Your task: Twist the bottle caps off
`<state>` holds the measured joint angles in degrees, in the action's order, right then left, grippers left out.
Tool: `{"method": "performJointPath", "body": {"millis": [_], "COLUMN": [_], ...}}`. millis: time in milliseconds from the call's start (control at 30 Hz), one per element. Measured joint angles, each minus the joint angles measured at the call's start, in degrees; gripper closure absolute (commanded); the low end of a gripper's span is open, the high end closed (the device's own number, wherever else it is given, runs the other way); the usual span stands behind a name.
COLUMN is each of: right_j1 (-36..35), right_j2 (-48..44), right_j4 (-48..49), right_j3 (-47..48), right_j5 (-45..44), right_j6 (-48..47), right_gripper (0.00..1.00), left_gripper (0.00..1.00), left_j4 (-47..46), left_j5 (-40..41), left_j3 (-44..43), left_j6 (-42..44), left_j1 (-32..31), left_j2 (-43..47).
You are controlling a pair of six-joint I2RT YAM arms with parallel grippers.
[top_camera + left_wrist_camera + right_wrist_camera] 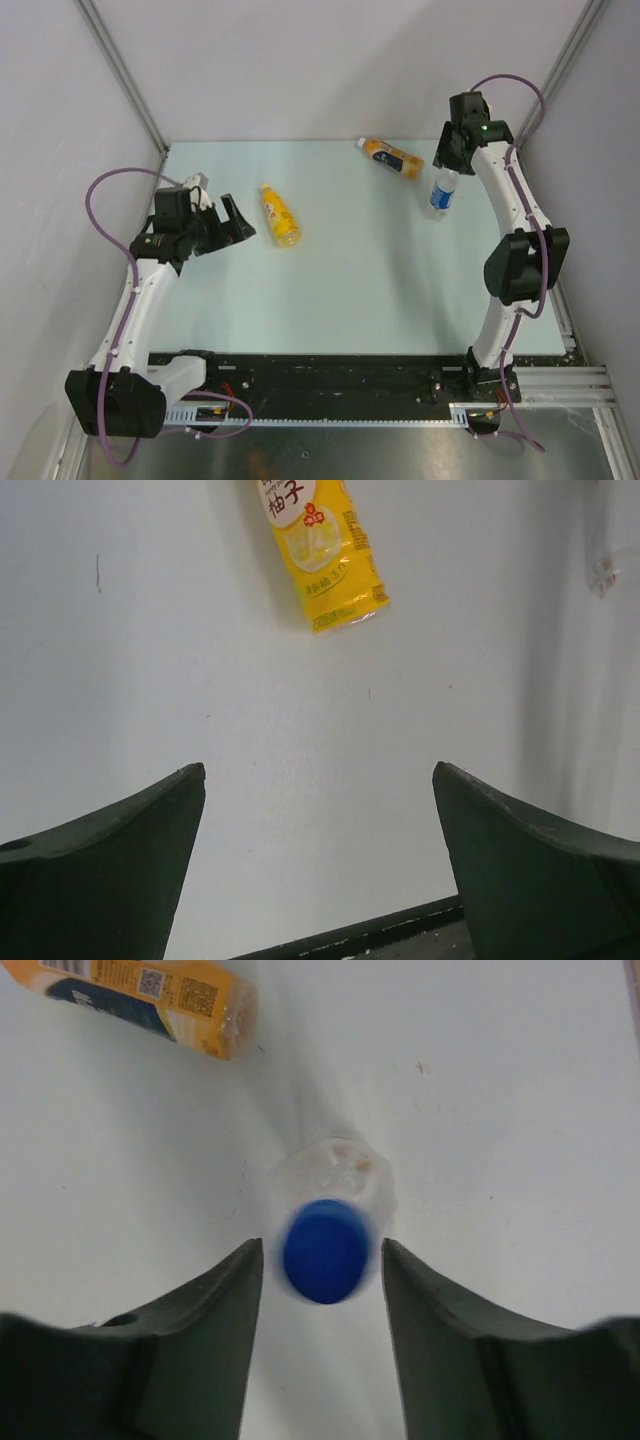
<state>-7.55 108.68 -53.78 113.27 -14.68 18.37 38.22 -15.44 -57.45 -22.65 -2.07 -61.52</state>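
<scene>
The clear bottle with a blue label [443, 192] stands upright at the far right. Its blue cap [325, 1250] sits between the fingers of my right gripper [321, 1243], which comes down from above; a thin gap shows on each side of the cap, so the jaws are open around it. The yellow bottle [279, 214] lies on its side left of centre, cap [265, 187] pointing away. The orange bottle [392, 157] lies at the back, white cap [362, 143] to the left. My left gripper [238, 222] hangs wide open and empty, left of the yellow bottle [320, 550].
White walls with metal posts close in the pale table [380, 290] on three sides. The orange bottle [150, 1000] lies close to the left of the clear one. The black base rail [340, 375] runs along the near edge.
</scene>
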Motion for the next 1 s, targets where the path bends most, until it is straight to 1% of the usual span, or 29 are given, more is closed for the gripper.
{"method": "performJointPath", "body": {"millis": [200, 267, 333, 567, 733, 833, 933, 1000], "right_j1": [0.5, 0.7, 0.8, 0.9, -0.2, -2.4, -5.1, -6.4], "right_j2": [0.9, 0.9, 0.9, 0.0, -4.3, -9.3, -15.0, -19.2], "right_j4": [-0.5, -0.5, -0.6, -2.0, -4.0, -4.3, -3.9, -1.7], "right_j3": [0.1, 0.2, 0.2, 0.2, -0.4, -3.1, -7.6, -12.8], "right_j5": [0.1, 0.4, 0.6, 2.4, 5.4, 8.1, 12.6, 17.3], "right_j6": [-1.1, -1.2, -1.4, -2.8, -4.5, -5.2, -5.3, -5.1], "right_gripper": [0.84, 0.93, 0.98, 1.00, 1.00, 1.00, 1.00, 1.00], "left_gripper": [0.01, 0.01, 0.01, 0.01, 0.01, 0.01, 0.01, 0.01], "left_j4": [-0.1, -0.2, -0.2, -0.2, -0.2, -0.1, 0.1, -0.7], "left_j5": [-2.3, -2.9, -3.3, -5.0, -5.8, -5.7, -5.6, -5.0], "left_j3": [0.1, 0.1, 0.1, 0.1, -0.1, -1.1, -4.1, -6.6], "left_j6": [1.8, 2.3, 3.0, 5.2, 7.0, 8.0, 8.2, 8.5], "left_j1": [0.0, 0.0, 0.0, 0.0, -1.1, -3.7, -7.5, -11.1], "left_j2": [0.0, 0.0, 0.0, 1.7, 2.5, 2.5, 1.3, -0.5]}}
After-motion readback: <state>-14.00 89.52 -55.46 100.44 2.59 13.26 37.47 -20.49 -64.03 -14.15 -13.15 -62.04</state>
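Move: The water bottle stands upright under the right hand, its blue cap between the still-closing fingertips, straight below the hand point by roughly 1 cm. The orange bottle lies about 16 cm ahead of the right hand and 13 cm to its left, some 18 cm lower. From the left hand the same blue cap is about 17 cm ahead and 51 cm to the right, near its own height; the yellow bottle lies some 12 cm ahead, 10 cm right and 16 cm below. Settling about 1 cm lower, the right hand closes its fingers until they pinch the blue cap, stays there briefly, then draws back and left some 12 cm while rising about 5, turning roughly 20 degrees counter-clockwise with the bottle in its grip. The open left hand comes right towards the bottle and up, mostly late on, turning some 20 degrees clockwise. ##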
